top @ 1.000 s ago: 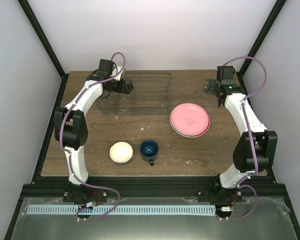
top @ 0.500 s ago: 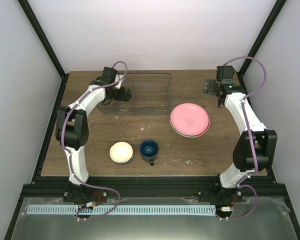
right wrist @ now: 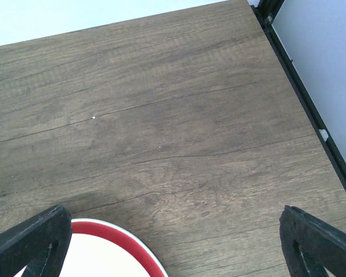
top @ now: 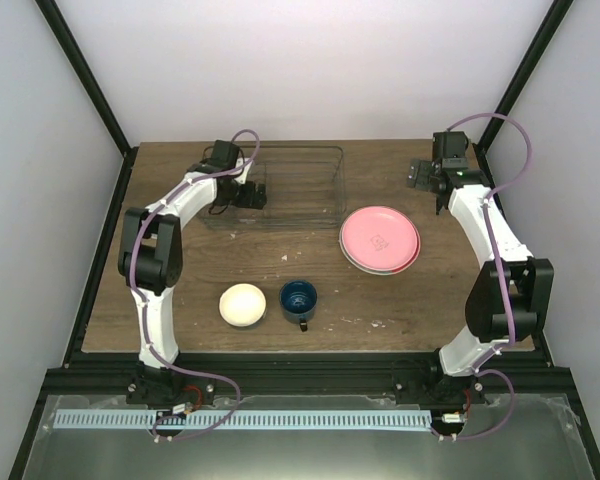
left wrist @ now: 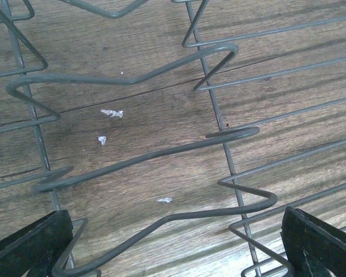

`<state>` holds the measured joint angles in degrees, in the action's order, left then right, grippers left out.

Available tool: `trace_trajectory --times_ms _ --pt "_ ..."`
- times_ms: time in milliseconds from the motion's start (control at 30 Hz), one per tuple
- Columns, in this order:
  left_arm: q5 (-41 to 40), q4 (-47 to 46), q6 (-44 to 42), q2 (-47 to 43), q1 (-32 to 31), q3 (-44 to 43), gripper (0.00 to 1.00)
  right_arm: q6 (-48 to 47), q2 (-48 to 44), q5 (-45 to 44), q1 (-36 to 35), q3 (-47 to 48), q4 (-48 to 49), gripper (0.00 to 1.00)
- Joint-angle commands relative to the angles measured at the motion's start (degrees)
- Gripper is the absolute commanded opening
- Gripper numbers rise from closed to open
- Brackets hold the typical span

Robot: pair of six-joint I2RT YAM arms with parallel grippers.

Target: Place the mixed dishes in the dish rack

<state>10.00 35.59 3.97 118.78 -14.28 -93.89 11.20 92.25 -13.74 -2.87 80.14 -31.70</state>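
The dish rack (top: pixel 336 170), a see-through grey wire basket, stands at the back left of the table. My left gripper (top: pixel 254 192) hangs open over its left part. In the left wrist view its wire dividers (left wrist: pixel 161 151) lie right below, with nothing between my fingertips (left wrist: pixel 30 242). A pink plate (top: pixel 380 238) tops a plate stack at the right. My right gripper (top: pixel 426 176) is open behind that stack, and the pale top plate and a red plate rim (right wrist: pixel 124 242) show at the bottom left of the right wrist view. The dark blue mug (top: pixel 298 299) and the cream bowl (top: pixel 242 304) stand near the front.
The wooden table (top: pixel 420 300) ends at a black frame rail (right wrist: pixel 303 98) close on the right of my right gripper. White walls close in the back and both sides. A few small crumbs (left wrist: pixel 111 113) lie on the wood under the rack.
My left gripper has mainly moved down, lower over the rack's left part. The right arm and the dishes have not moved.
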Motion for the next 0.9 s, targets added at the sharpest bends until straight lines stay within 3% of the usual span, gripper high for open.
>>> trace_trajectory --times_ms 0,300,867 --pt "0.3 0.9 1.0 1.2 -0.7 0.4 1.00 -0.7 0.9 -0.6 -0.5 2.6 -0.5 1.00" --pt "-5.3 5.4 2.8 -0.6 -0.8 1.8 1.00 -1.8 1.4 -0.6 -0.5 2.9 -0.6 1.00" --pt "-4.6 6.6 5.0 -10.8 -0.8 14.4 1.00 -2.9 2.8 2.2 -0.5 3.4 -0.2 1.00"
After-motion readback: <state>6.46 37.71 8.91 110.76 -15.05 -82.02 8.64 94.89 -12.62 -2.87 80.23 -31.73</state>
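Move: Among the rack's wires, the open left hand stands in its near left part, with the rack's middle about 6 cm ahead, 8 cm right and slightly below. The white bowl is some 27 cm back and 1 cm right, the blue mug 25 cm back and 16 cm right, the pink plate 8 cm back and 41 cm right. From the right hand, the rack's middle lies about 9 cm ahead, 46 cm left and 17 cm down. Hooking the rack's wire loops with the wide-open fingers, the left hand settles about 1 cm deeper, then drags back towards the robot's base and the bowl, roughly 6 cm with a slight drift to its left, wrist tipping only some 5 degrees or so. Well away by the plate, the open right hand sinks about 2 cm. ##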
